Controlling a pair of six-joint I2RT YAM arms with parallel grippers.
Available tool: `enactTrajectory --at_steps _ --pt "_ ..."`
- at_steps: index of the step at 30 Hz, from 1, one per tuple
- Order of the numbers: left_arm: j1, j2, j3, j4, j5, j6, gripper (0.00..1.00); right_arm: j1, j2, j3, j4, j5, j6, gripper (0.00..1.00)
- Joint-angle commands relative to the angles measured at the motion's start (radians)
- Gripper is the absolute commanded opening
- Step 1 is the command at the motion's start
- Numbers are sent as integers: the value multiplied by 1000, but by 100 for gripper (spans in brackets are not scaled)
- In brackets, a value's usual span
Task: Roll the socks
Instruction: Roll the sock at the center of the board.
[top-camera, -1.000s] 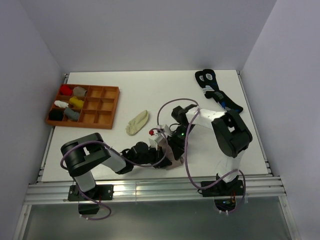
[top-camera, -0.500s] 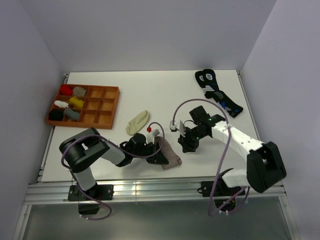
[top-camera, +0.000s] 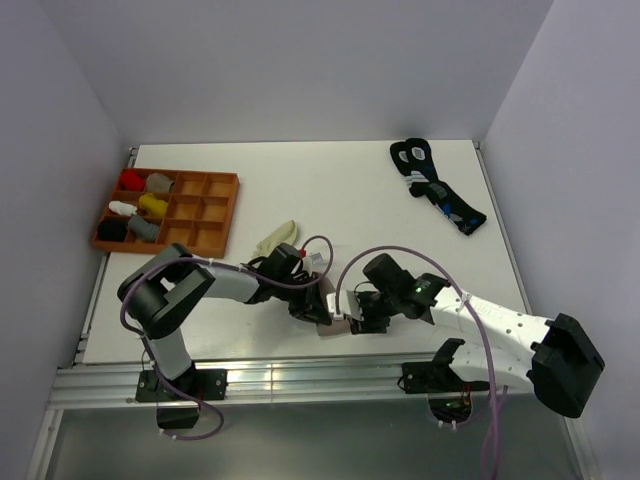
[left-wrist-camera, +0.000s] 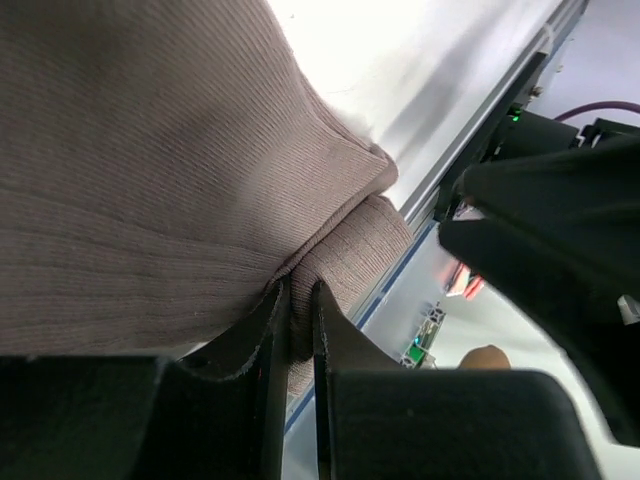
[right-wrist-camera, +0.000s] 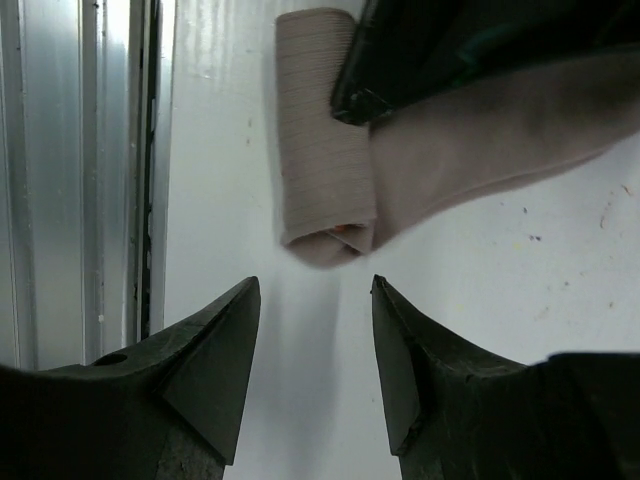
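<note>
The taupe sock (right-wrist-camera: 325, 170) lies near the table's front edge, its end rolled into a short tube, and it fills the left wrist view (left-wrist-camera: 150, 150). My left gripper (left-wrist-camera: 297, 290) is shut on a fold of this sock, and from above it (top-camera: 318, 305) covers most of the fabric (top-camera: 336, 323). The right gripper (right-wrist-camera: 314, 285) stands open just short of the rolled end, with nothing between its fingers; from above it (top-camera: 352, 322) sits right beside the left one. The pale cream sock (top-camera: 275, 240) lies flat behind the left arm, untouched.
A brown compartment tray (top-camera: 205, 212) with small sock bundles stands at the back left. Black socks with blue and white marks (top-camera: 435, 185) lie at the back right. The aluminium rail (right-wrist-camera: 80, 180) of the front edge runs close beside the rolled sock end.
The right arm swung toward the front edge while its gripper stayed near the rolled end, and its jaws opened wider. The left gripper kept its hold on the taupe sock.
</note>
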Motion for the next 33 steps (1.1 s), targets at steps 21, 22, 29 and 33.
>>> enactTrajectory --at_steps 21,22,29,33 --pt "19 71 17 -240 -44 120 0 294 118 -85 347 253 39 56" --pt "19 71 18 -239 -38 121 0 295 134 -77 338 254 42 56" --pt "19 74 35 -239 -15 135 0 298 226 -17 277 248 45 36" --pt "24 56 82 -251 -62 144 0 298 302 49 168 214 50 21"
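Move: The sock's rolled end lies crosswise below and left of the open right hand: its right tip about 4 cm left and 4 cm down, its middle some 6 cm left, level fore and aft. The flat leg runs out from the roll, its middle about 8 cm ahead and 8 cm left of the right hand. The pale green sock is roughly 18 cm ahead and 19 cm left of it. The left fingers already pinch the roll, its middle about 1 cm back and 1 cm below them. The roll's right end is taken by the right hand, which swings left some 4–5 cm while easing slightly back, then sinks nearly 4 cm with its wrist turning about 10 degrees, creeps forward a touch and closes its open fingers on that end. The left hand keeps its pinch at the roll's front edge and stays almost in place. ##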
